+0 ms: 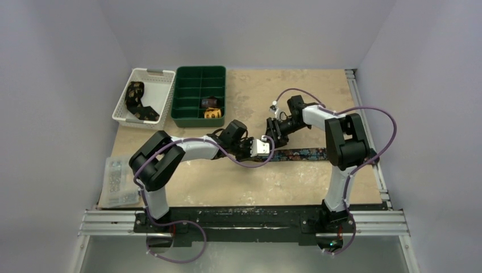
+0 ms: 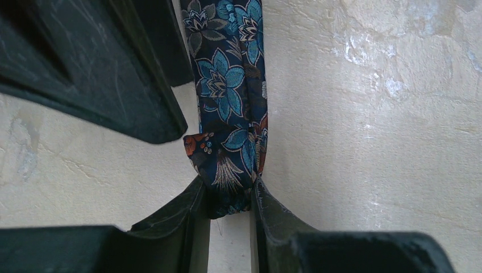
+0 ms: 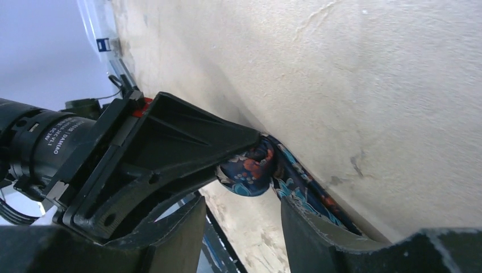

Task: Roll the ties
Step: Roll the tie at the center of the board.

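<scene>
A dark navy tie (image 1: 301,153) with blue and orange flowers lies flat across the table, running right from the two grippers. Its left end is folded into a small roll (image 2: 230,165). My left gripper (image 2: 230,193) is shut on that roll, one finger pressing on each side. In the overhead view this gripper (image 1: 262,149) sits at mid-table. My right gripper (image 3: 243,202) stands open just beside the roll (image 3: 250,168), nothing between its fingers, and the tie's flat strip (image 3: 307,190) runs past its right finger. From above it (image 1: 273,132) hovers right behind the left one.
A white basket (image 1: 126,108) at the back left holds a black-and-gold tie (image 1: 136,102). Next to it a green divided tray (image 1: 187,85) holds two rolled ties (image 1: 211,108). A clear bag (image 1: 116,182) lies at the table's left edge. Purple cables loop over both arms.
</scene>
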Action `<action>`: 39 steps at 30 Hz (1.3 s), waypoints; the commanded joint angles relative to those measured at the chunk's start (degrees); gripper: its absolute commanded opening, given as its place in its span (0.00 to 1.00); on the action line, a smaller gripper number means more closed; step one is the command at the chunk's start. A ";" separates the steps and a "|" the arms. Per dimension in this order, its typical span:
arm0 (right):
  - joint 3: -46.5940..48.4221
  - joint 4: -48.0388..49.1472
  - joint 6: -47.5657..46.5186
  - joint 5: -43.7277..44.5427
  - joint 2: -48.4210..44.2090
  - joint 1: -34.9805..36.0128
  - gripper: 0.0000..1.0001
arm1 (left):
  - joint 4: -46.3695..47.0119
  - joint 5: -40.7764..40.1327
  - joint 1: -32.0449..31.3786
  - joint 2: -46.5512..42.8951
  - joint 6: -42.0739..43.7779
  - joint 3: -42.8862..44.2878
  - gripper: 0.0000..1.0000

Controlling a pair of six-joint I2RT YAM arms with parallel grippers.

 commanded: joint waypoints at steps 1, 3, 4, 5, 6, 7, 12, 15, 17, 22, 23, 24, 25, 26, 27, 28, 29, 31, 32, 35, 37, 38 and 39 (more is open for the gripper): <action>-1.74 6.11 4.44 -3.77 -0.67 2.18 0.52 | -7.63 -3.78 -0.20 3.82 1.81 -0.91 0.05; -2.60 8.12 4.83 -3.12 -0.71 3.24 0.53 | -7.78 -3.84 -0.20 3.95 1.99 -0.91 0.05; -3.04 9.15 5.11 -3.00 -0.60 3.68 0.53 | -7.92 -3.79 -0.21 4.10 2.09 -0.90 0.05; -3.52 10.12 5.38 -2.96 -0.51 3.95 0.53 | -7.98 -3.65 -0.22 4.12 2.17 -0.86 0.05; -3.86 10.93 5.44 -2.56 -0.35 4.21 0.52 | -7.98 -3.41 -0.22 4.13 2.22 -0.89 0.05; -4.21 11.75 5.35 -1.93 -0.24 4.43 0.52 | -8.04 -3.26 -0.20 4.18 2.22 -0.88 0.05; -5.32 15.61 6.53 -1.14 0.82 5.19 0.48 | -8.43 -3.09 -0.20 4.19 2.31 -0.70 0.05; -5.84 14.54 5.49 -0.55 0.67 5.38 0.34 | -8.58 -3.31 -0.20 4.18 2.24 -0.60 0.06; -5.81 12.16 3.51 -0.49 0.65 5.36 0.23 | -8.76 -3.43 -0.20 4.30 1.93 -0.47 0.06; -5.88 8.47 -0.05 0.81 0.11 5.27 0.03 | -8.72 -3.52 -0.20 4.53 1.37 -0.25 0.06; -5.90 8.01 -0.37 0.79 0.18 5.26 0.01 | -8.83 -3.54 -0.20 4.59 1.31 -0.14 0.06; -5.64 7.15 -0.71 0.80 0.51 5.27 0.00 | -8.86 -3.63 -0.20 4.67 1.26 -0.07 0.06; -5.29 6.26 -1.16 0.68 0.64 5.27 0.00 | -8.99 -3.61 -0.14 4.77 1.14 0.01 0.06; -5.11 5.25 -1.42 0.51 0.68 5.15 0.06 | -9.16 -3.65 -0.12 4.81 1.12 0.12 0.06; -5.06 4.57 -1.46 0.53 0.53 5.06 0.17 | -9.14 -3.65 -0.11 4.79 1.13 0.15 0.06; -5.18 4.55 -2.95 0.56 0.11 5.00 0.25 | -9.17 -3.56 -0.16 4.82 1.17 0.15 0.06; -5.32 4.82 -2.93 0.58 -0.45 4.93 0.29 | -9.13 -3.53 -0.13 4.89 1.17 0.15 0.06; -5.18 5.64 -2.23 0.12 -0.55 4.91 0.32 | -9.23 -3.51 -0.16 4.96 1.23 0.22 0.06; -4.99 5.72 -1.41 -0.61 -0.27 4.85 0.32 | -9.22 -3.50 -0.12 5.00 1.26 0.24 0.06; -5.30 7.40 0.48 -1.47 -0.45 5.00 0.22 | -9.45 -3.57 -0.11 5.08 1.26 0.41 0.06; -5.64 7.97 0.44 -1.48 -0.72 4.98 0.03 | -9.61 -3.63 -0.11 5.01 1.18 0.52 0.06; -5.76 7.23 -0.19 -1.41 -0.64 4.88 0.00 | -9.60 -3.70 -0.11 5.15 1.09 0.56 0.07; -5.72 6.37 -1.32 -0.99 -0.52 4.88 0.00 | -9.50 -3.75 -0.14 5.12 0.78 0.52 0.12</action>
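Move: The rolled end of the tie sits in the left fingertips, its middle about 1 cm to that hand's right and level with it. From the half-open right fingers the roll lies about 3 cm to the left, 2 cm back and 3 cm lower. The tie's flat strip has its middle some 17 cm to the right hand's right, 3 cm back and 5 cm below. The green organizer is about 25 cm left, 17 cm ahead and 3 cm lower. The tie's roll stays pinched in the still left fingers while the right hand comes in to it, about 3 cm left, 2 cm down and 1.5 cm back, tilting hardly at all. The right fingers shut, reopen to about a third with a slight shift back and right, then shut again, pinching the roll beside the left fingertips. ##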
